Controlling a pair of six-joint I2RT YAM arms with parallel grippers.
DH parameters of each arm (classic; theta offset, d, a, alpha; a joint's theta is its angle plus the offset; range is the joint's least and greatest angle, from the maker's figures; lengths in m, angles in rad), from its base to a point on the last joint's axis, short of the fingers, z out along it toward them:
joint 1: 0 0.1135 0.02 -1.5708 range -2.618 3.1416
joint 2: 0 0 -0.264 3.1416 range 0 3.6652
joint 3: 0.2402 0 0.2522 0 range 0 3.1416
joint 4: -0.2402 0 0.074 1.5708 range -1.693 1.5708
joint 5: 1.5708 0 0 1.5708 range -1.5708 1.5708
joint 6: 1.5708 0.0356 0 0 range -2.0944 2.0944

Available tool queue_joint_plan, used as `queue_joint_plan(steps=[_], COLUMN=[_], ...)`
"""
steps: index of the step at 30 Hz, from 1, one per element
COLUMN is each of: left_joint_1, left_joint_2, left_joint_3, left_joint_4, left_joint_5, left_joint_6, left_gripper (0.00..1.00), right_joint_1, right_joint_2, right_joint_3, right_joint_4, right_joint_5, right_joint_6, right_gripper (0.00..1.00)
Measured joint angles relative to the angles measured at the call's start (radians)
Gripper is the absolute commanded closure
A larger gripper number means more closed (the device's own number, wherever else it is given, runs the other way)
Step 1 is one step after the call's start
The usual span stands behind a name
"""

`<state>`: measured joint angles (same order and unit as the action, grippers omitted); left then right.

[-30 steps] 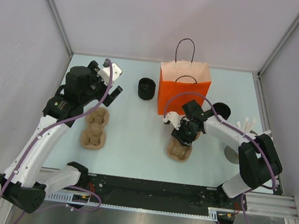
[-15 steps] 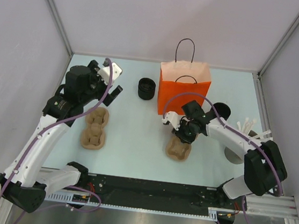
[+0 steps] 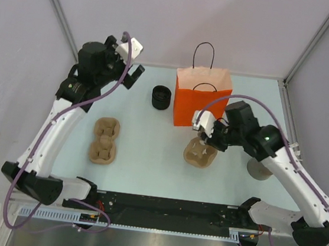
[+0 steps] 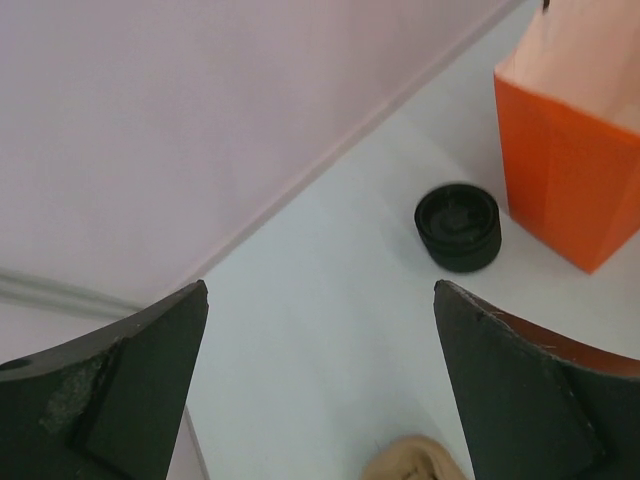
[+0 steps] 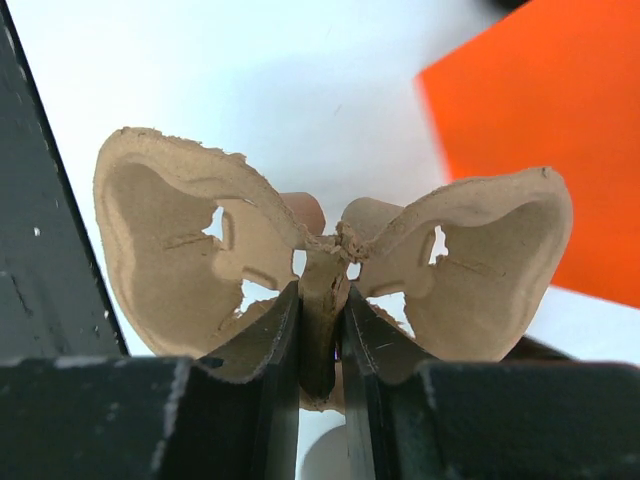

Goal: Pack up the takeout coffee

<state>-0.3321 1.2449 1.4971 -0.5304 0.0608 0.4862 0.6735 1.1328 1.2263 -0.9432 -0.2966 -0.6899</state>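
Observation:
The takeout coffee is a small black lidded cup standing left of the orange paper bag; the left wrist view shows the cup beside the bag. My left gripper hangs open over the far left of the table, well short of the cup, with nothing between its fingers. My right gripper is shut on the middle ridge of a brown pulp cup tray, just in front of the bag. In the right wrist view both pads pinch the tray at its centre.
A second brown pulp tray lies at the left, under my left arm. A grey tub stands at the right, partly hidden by my right arm. Grey walls close the table on three sides.
My right gripper has closed on the tray's middle ridge and its arm has risen and straightened. My left arm has moved toward the back wall and slightly right, away from the left tray.

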Motion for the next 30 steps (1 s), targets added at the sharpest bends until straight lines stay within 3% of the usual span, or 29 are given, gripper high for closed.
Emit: queue_joint_plan(steps=[10, 15, 28, 30], left_joint_1=[-0.028, -0.072, -0.167, -0.164], left_joint_2=[0.453, 0.665, 0.955, 0.968], left_joint_3=[0.529, 0.727, 0.883, 0.895], left_joint_4=[0.018, 0.019, 0.169, 0.189], left_joint_5=[0.213, 0.302, 0.389, 0.392], left_joint_6=[-0.007, -0.034, -0.14, -0.156], left_gripper=[0.0, 0.0, 0.0, 0.06], right_joint_1=[-0.109, -0.151, -0.208, -0.219], right_joint_2=[-0.131, -0.169, -0.146, -0.153], right_joint_3=[0.434, 0.528, 0.535, 0.535], right_joint_4=[-0.133, -0.127, -0.081, -0.076], right_joint_5=[-0.031, -0.011, 0.17, 0.181], right_joint_6=[-0.018, -0.016, 0.007, 0.009], right_gripper=[0.8, 0.8, 0.8, 0.8])
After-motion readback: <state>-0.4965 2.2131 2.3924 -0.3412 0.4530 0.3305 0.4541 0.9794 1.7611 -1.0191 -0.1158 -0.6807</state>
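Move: The bag's rear handle lies about 30 cm right of the left hand, 13 ahead and 6 lower; the bag body, 5 ahead and 30 right, is centred some 25 below. The black lids are 17 right, 7 ahead, 34 down. From the right hand, already holding the cup tray, the bag's mouth is about 22 cm straight ahead, 2 higher; the black cup is 14 ahead, 16 right, 17 down, and the straw pot 4 ahead, 23 right, 16 down. Open left hand sweeps 25 cm right and forward towards the rear handle; right raises held tray 23 cm, rightward. ##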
